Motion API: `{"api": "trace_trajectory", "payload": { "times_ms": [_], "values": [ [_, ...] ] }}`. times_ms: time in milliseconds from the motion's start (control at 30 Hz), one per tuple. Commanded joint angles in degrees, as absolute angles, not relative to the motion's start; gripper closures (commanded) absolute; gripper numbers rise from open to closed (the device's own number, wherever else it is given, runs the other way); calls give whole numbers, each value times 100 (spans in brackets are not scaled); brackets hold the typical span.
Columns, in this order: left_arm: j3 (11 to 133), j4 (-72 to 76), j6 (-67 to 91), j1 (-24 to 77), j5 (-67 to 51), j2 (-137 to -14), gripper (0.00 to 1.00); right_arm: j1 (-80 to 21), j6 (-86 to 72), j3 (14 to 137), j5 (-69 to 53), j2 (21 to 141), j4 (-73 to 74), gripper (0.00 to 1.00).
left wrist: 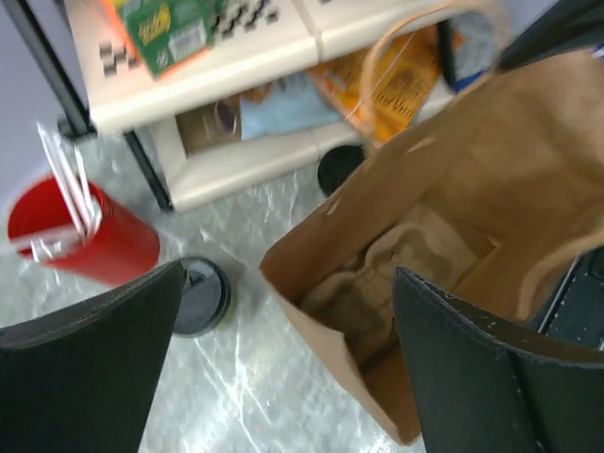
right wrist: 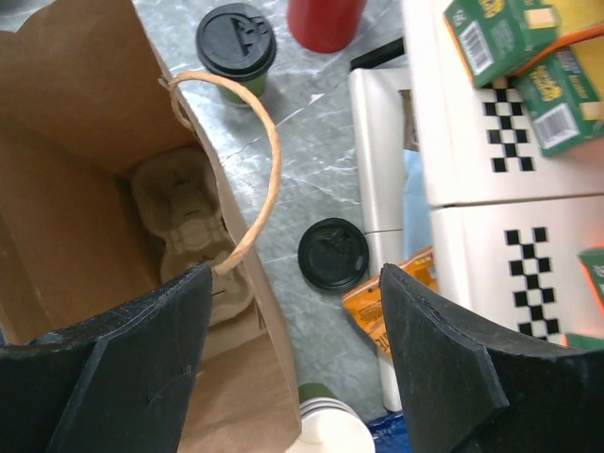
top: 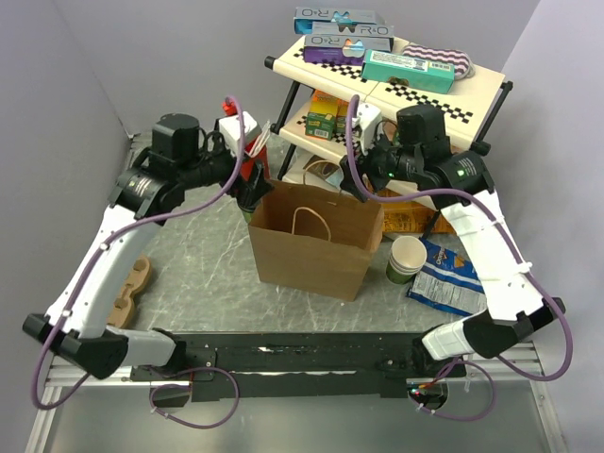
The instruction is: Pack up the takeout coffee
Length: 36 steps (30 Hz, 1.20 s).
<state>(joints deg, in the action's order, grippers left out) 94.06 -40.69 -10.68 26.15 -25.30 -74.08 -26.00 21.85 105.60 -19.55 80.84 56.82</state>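
Observation:
The takeout coffee (right wrist: 236,42), a dark green cup with a black lid, stands on the table behind the brown paper bag's (top: 311,241) left corner, next to the red cup with sticks (left wrist: 80,236). In the left wrist view the coffee (left wrist: 198,297) sits by my left finger. My left gripper (left wrist: 288,311) is open and empty above the bag's left rim, also in the top view (top: 250,196). My right gripper (right wrist: 294,283) is open and empty over the bag's right rim (top: 361,184). A cardboard cup carrier (right wrist: 193,226) lies in the bag.
A second black lid (right wrist: 333,253) sits behind the bag; I cannot tell if a cup is under it. A lidless green cup stack (top: 406,257) and a blue snack bag (top: 451,274) sit right of the bag. A three-tier shelf (top: 425,90) with boxes stands behind.

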Motion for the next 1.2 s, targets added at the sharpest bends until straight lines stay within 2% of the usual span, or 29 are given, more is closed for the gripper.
{"api": "trace_trajectory", "payload": {
  "times_ms": [0,67,200,467,567,800,1167],
  "values": [
    [9965,-4428,-835,2357,-2144,-7909,1,-2593,2118,10477,-1696,7743,5528,22],
    [10587,-4840,-730,1996,-2083,-8382,2,-2593,2109,10424,-1679,7673,5563,22],
    [11056,-5404,-1018,1653,-1601,-8981,1,-2593,2153,10336,-1617,7638,5678,23],
    [10512,-5669,-1906,1556,-1863,-9624,1,-2593,2259,10485,-1521,7840,5783,23],
    [10660,-5704,-2153,1547,-1688,-9931,1,-2593,2241,10512,-1486,7928,5836,23],
    [11171,-5652,-1311,1556,-1310,-10669,1,-2593,2180,10556,-1442,8024,5976,23],
    [11346,-5430,-1151,1819,-950,-11328,1,-2593,2188,10450,-1292,8016,6091,23]
  ]
}}
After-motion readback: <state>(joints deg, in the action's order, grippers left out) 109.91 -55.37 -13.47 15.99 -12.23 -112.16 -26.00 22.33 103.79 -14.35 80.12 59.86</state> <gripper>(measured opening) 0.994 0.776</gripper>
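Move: The lidded coffee cup stands about 18 cm ahead of the left hand, some 3 cm to its left and 33 cm below. The red cup of stirrers is 13 cm farther out than the coffee cup and roughly in line with it. The paper bag's middle is about 6 cm ahead of the left hand, 10 cm to its right and 26 cm lower. From the idle right hand, the coffee cup is some 17 cm ahead, 23 cm left and 31 cm down. The lidded coffee cup, still untouched, is approached by the left hand: it swings forward and left off the bag's side, then sinks steeply while still easing forward, about 21 cm down and 14 cm forward in all. The wrist tips some 40 degrees, bringing the wide-open fingers to point mostly down just above the lid. The open right hand drifts about 2 cm right and down beside the bag handle. ##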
